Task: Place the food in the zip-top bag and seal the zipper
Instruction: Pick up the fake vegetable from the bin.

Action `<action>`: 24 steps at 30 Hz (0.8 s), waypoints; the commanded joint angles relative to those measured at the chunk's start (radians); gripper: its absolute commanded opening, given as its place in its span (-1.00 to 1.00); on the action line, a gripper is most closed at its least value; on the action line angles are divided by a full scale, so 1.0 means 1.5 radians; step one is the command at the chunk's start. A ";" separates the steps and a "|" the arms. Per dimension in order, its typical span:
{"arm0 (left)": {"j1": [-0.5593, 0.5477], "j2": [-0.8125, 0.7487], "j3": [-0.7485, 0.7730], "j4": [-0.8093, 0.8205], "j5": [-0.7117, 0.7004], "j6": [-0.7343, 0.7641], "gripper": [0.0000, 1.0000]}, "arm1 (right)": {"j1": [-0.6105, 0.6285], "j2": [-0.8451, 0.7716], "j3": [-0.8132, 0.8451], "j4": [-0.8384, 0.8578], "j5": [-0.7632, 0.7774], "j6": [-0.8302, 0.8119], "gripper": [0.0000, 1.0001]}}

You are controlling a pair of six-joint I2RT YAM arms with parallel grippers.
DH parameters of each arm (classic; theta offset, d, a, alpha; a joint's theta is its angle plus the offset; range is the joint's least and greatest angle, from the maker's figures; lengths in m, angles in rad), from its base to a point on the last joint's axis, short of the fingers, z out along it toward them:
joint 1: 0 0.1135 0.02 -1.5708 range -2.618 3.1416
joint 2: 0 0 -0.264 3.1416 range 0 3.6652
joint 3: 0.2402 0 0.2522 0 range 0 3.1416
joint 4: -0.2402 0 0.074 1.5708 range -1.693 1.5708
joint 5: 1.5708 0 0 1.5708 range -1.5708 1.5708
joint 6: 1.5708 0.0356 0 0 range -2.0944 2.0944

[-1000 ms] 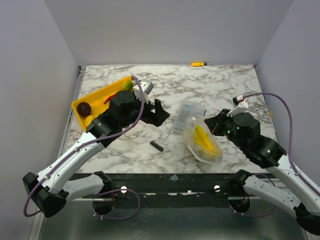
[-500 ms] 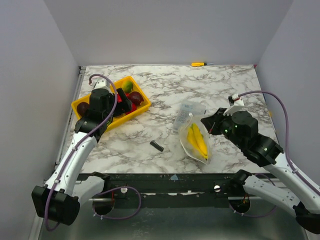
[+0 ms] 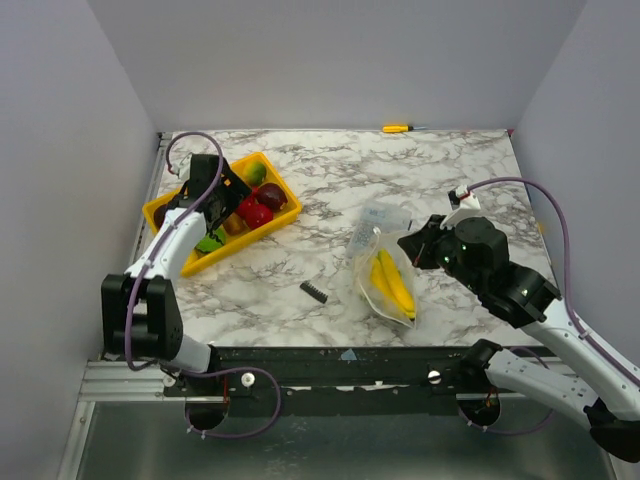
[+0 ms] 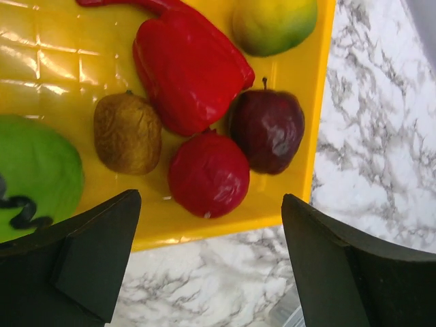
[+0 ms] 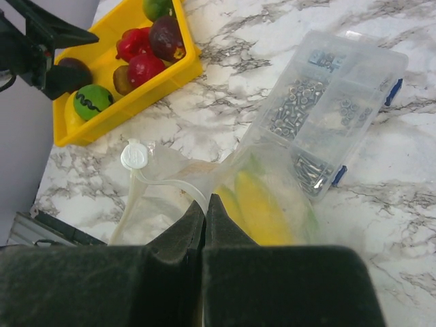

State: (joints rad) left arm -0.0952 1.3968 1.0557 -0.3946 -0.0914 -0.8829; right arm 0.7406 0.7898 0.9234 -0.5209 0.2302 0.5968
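Observation:
The food lies in a yellow tray (image 3: 280,215): a red pepper (image 4: 187,65), a red round fruit (image 4: 208,174), a dark purple apple (image 4: 267,129), a brown piece (image 4: 127,133), a yellow-green fruit (image 4: 272,24) and a green piece (image 4: 34,174). My left gripper (image 4: 210,199) hangs open above the tray's edge, holding nothing; from above it shows over the tray (image 3: 222,195). The zip-top bag (image 5: 170,204) holds yellow food (image 5: 255,204). My right gripper (image 5: 204,202) is shut on the zipper (image 5: 174,182) at the bag's rim, near its white tab (image 5: 134,155). In the top view the bag (image 3: 385,285) sits left of the right gripper (image 3: 410,245).
A clear box of screws (image 5: 334,95) lies just behind the bag, touching it (image 3: 375,225). A small black spring (image 3: 314,291) rests on the marble between tray and bag. A yellow tool (image 3: 397,128) lies at the back edge. Grey walls close in both sides.
My left arm swung from the table's middle back left to above the tray, its gripper staying open. The right gripper drew the bag's rim slightly left, and the bag shifted with it.

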 commanded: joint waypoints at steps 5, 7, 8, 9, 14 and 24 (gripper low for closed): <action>0.024 0.174 0.154 -0.009 -0.065 -0.140 0.70 | 0.002 -0.028 -0.001 0.007 0.020 -0.008 -0.99; 0.033 0.210 0.189 -0.037 -0.057 -0.173 0.70 | 0.002 -0.032 0.000 0.002 0.035 -0.012 -0.99; 0.034 0.228 0.210 -0.055 -0.059 -0.190 0.70 | 0.002 -0.033 0.001 0.000 0.040 -0.014 -0.99; 0.036 0.245 0.234 -0.081 -0.065 -0.206 0.70 | 0.002 -0.034 0.004 -0.002 0.045 -0.017 -0.99; 0.036 0.348 0.373 -0.241 -0.082 -0.268 0.71 | 0.003 -0.029 0.012 -0.001 0.053 -0.023 -0.99; 0.037 0.463 0.479 -0.369 -0.079 -0.331 0.54 | 0.003 -0.024 0.009 0.004 0.041 -0.012 -0.99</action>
State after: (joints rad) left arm -0.0422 2.0388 1.7313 -0.8028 -0.1833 -1.3132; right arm 0.7406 0.7593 0.9230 -0.5251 0.2733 0.5755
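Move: The red pepper lies about 12 cm ahead of the left hand, 2 cm to its left and 10 cm below. The red apple is some 7 cm ahead and 3 cm right, the plum 12 cm ahead and 5 cm right, and the brown kiwi 6 cm ahead and 3 cm left, all about as low. From the right hand the pepper is roughly 28 cm ahead, 39 cm left and 20 cm below. Bring the open left gripper forward about 10 cm over the bin towards the red pepper, drifting slightly left, then sink, some 6 cm down in all. Meanwhile tip the fingers steeper and swing them counter-clockwise some 25 degrees, so the jaws straddle the line to the pepper; keep them wide. Let the right gripper stay shut on the bag's rim, easing about 1 cm right and up. ##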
